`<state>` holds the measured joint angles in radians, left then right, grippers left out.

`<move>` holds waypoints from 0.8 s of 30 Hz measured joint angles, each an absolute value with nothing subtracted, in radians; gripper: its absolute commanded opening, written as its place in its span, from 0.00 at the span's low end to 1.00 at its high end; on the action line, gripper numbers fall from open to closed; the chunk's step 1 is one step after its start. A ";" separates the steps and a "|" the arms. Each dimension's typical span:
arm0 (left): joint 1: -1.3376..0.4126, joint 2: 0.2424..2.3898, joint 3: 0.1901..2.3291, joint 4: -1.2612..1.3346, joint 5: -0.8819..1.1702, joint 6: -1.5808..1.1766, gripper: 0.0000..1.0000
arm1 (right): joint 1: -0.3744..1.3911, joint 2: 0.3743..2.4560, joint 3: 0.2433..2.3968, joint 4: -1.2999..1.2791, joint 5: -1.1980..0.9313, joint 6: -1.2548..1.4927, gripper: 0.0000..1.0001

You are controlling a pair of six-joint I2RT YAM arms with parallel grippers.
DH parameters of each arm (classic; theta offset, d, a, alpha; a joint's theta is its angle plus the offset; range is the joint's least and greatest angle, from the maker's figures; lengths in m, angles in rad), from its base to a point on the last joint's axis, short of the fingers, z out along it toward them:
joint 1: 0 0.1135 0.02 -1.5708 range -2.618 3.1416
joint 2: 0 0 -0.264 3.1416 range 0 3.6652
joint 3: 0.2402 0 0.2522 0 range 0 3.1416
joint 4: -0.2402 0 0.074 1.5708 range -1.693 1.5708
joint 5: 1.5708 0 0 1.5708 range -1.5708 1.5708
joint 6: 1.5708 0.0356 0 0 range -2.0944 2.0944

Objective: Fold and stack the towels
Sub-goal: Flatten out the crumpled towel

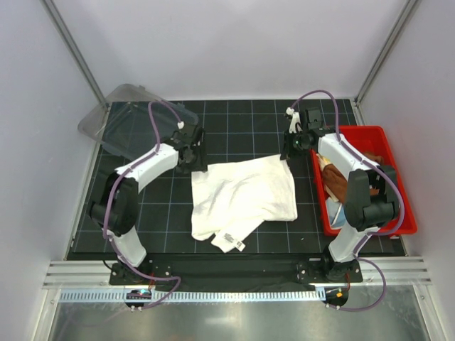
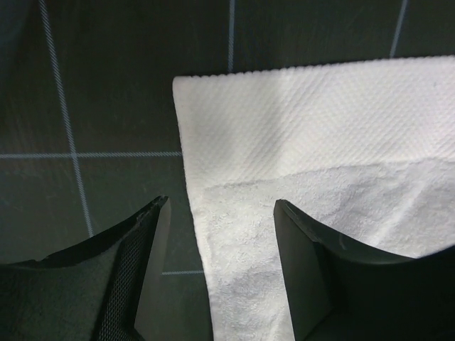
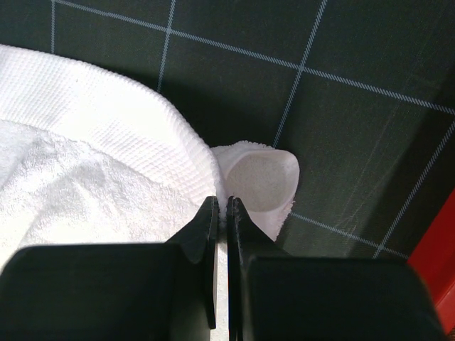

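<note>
A large cream-white towel (image 1: 242, 195) lies rumpled and partly folded on the dark grid mat, its label at the near edge. My left gripper (image 1: 190, 160) hangs over the towel's far-left corner. In the left wrist view that gripper (image 2: 220, 213) is open, and the towel's left edge (image 2: 284, 142) lies flat between its fingers (image 2: 153, 241). My right gripper (image 1: 291, 150) is at the far-right corner. The right wrist view shows it (image 3: 222, 202) shut on a pinched fold of the white towel (image 3: 106, 163). A rust-brown towel (image 1: 333, 181) and a light-blue one (image 1: 340, 212) lie in the red bin.
The red bin (image 1: 364, 131) stands on the right side of the mat, under the right arm. A clear plastic lid (image 1: 128, 117) lies at the far-left corner, partly off the mat. White walls enclose the table on three sides.
</note>
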<state>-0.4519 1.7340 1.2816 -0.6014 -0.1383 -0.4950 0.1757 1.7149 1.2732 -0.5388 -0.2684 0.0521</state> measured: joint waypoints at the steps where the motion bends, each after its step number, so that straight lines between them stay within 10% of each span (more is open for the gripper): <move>1: -0.462 1.747 1.271 -0.601 -0.139 -0.505 0.63 | 0.176 1.715 1.273 -0.539 -0.268 0.052 0.01; 11: -0.492 1.887 1.246 -0.611 -0.163 -0.596 0.46 | 0.184 1.715 1.273 -0.539 -0.268 0.061 0.01; 17: -0.496 1.914 1.288 -0.618 -0.181 -0.634 0.00 | 0.200 1.699 1.273 -0.539 -0.268 0.087 0.01; 24: -0.626 1.850 1.327 -0.654 -0.213 -0.616 0.00 | 0.210 1.609 1.211 -0.483 -0.227 0.196 0.01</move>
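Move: The white towel's far left corner lies just off the open left hand: about 1 cm ahead, 2 cm to its left and 7 cm below. The towel's tag is some 18 cm back and 8 cm to the right of that hand, and the clear bin about 14 cm ahead and 17 cm left. From the right hand, which already holds the towel's far right corner, the left corner is roughly 23 cm left, 2 cm back and 8 cm lower. The towel's left border, just below its far corner, is what the left hand takes: it sinks about 7 cm, easing back 2 cm and tipping some 10 degrees, closes fully and pinches the cloth, then sweeps right about 4 cm while rising 3 cm. The right hand keeps its pinch on the other corner and late on rises some 2–3 cm, drifting slightly left. ##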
